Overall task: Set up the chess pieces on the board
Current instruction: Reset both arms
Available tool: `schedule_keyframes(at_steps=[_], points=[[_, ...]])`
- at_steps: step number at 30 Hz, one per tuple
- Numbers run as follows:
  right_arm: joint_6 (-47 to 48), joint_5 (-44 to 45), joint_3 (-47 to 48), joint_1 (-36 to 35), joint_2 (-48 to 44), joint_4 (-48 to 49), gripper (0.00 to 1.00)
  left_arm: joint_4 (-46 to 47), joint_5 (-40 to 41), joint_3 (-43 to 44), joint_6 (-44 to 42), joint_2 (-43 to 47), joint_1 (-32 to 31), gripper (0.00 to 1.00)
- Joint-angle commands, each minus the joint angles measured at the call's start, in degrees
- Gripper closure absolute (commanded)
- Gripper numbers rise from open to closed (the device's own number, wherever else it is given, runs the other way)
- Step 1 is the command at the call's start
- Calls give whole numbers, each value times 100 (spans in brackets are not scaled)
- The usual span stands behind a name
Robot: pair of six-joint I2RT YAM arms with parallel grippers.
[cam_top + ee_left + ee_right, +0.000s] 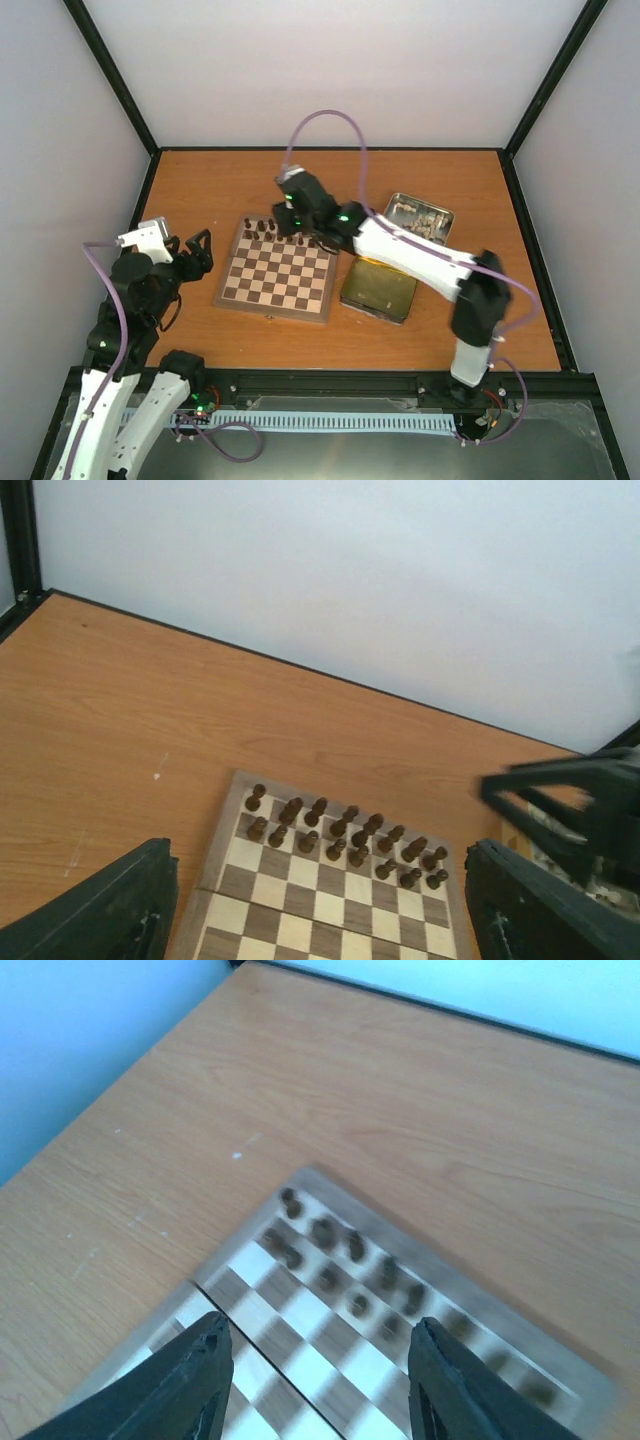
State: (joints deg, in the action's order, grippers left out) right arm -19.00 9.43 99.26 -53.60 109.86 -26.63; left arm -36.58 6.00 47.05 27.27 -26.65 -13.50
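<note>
The board (283,285) lies on the table between the arms. Dark brown chess pieces (262,230) stand in two rows along its far edge, and the rest of its squares are bare. My right gripper (297,228) hovers over those far rows, open, with nothing between its fingers. In the right wrist view the pieces (350,1260) are blurred beyond the right gripper (320,1385), over the board (300,1345). My left gripper (203,252) is open and empty, just off the board's left edge. In the left wrist view the left gripper (320,925) faces the board (330,895) and the two rows of pieces (345,835).
A gold metal tin lid (378,290) lies right of the board. The open tin (420,216) behind it holds pale pieces. The right gripper (590,815) shows blurred at the right of the left wrist view. Black frame posts and white walls surround the table.
</note>
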Motion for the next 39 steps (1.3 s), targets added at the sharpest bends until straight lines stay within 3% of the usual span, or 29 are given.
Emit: schedule_keyframes(at_steps=[1,7,9,14,19,30,39], points=[[-175,1168,-1738,25,-1805,596,50,268,-474,150,-550,136,40,18],[-492,2586,-3797,34,-4219,112,43,549,-813,-30,-816,268,40,9],[-617,2946,-4266,34,-4985,-243,41,624,-847,-81,-824,304,40,1],[-806,3585,-5004,34,-6781,-879,30,776,-893,-163,-893,357,42,0],[-616,3654,-5220,34,-8077,-1263,24,783,-705,-106,-958,478,40,0],[491,3934,-4337,34,-9536,-1729,3,666,-200,747,-1289,865,40,0],[724,4102,-4277,34,-9620,-1616,2,560,-144,1100,-1374,897,40,0]])
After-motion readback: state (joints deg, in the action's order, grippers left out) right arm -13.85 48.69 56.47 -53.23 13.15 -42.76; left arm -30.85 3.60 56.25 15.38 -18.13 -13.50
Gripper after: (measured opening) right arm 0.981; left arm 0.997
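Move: The dark pieces, two rows along the board's far edge, have their middle about 4 cm ahead of the empty right hand, 1 cm left and 17 below. The board's centre lies some 5 cm back and 3 left. The golden tin is about 8 cm back and 23 right, the silver tin of light pieces 5 ahead and 31 right. From the left hand, the dark pieces are some 17 cm ahead, 22 right and 25 below. Away from the set-up dark pieces swings the empty right hand, some 44 cm right, 20 back and 16 up, high over the golden tin, turning clockwise and tipping up while its half-open fingers spread wide. The left drifts slightly right and up, then rises and draws back, tilts up and finishes opening. ##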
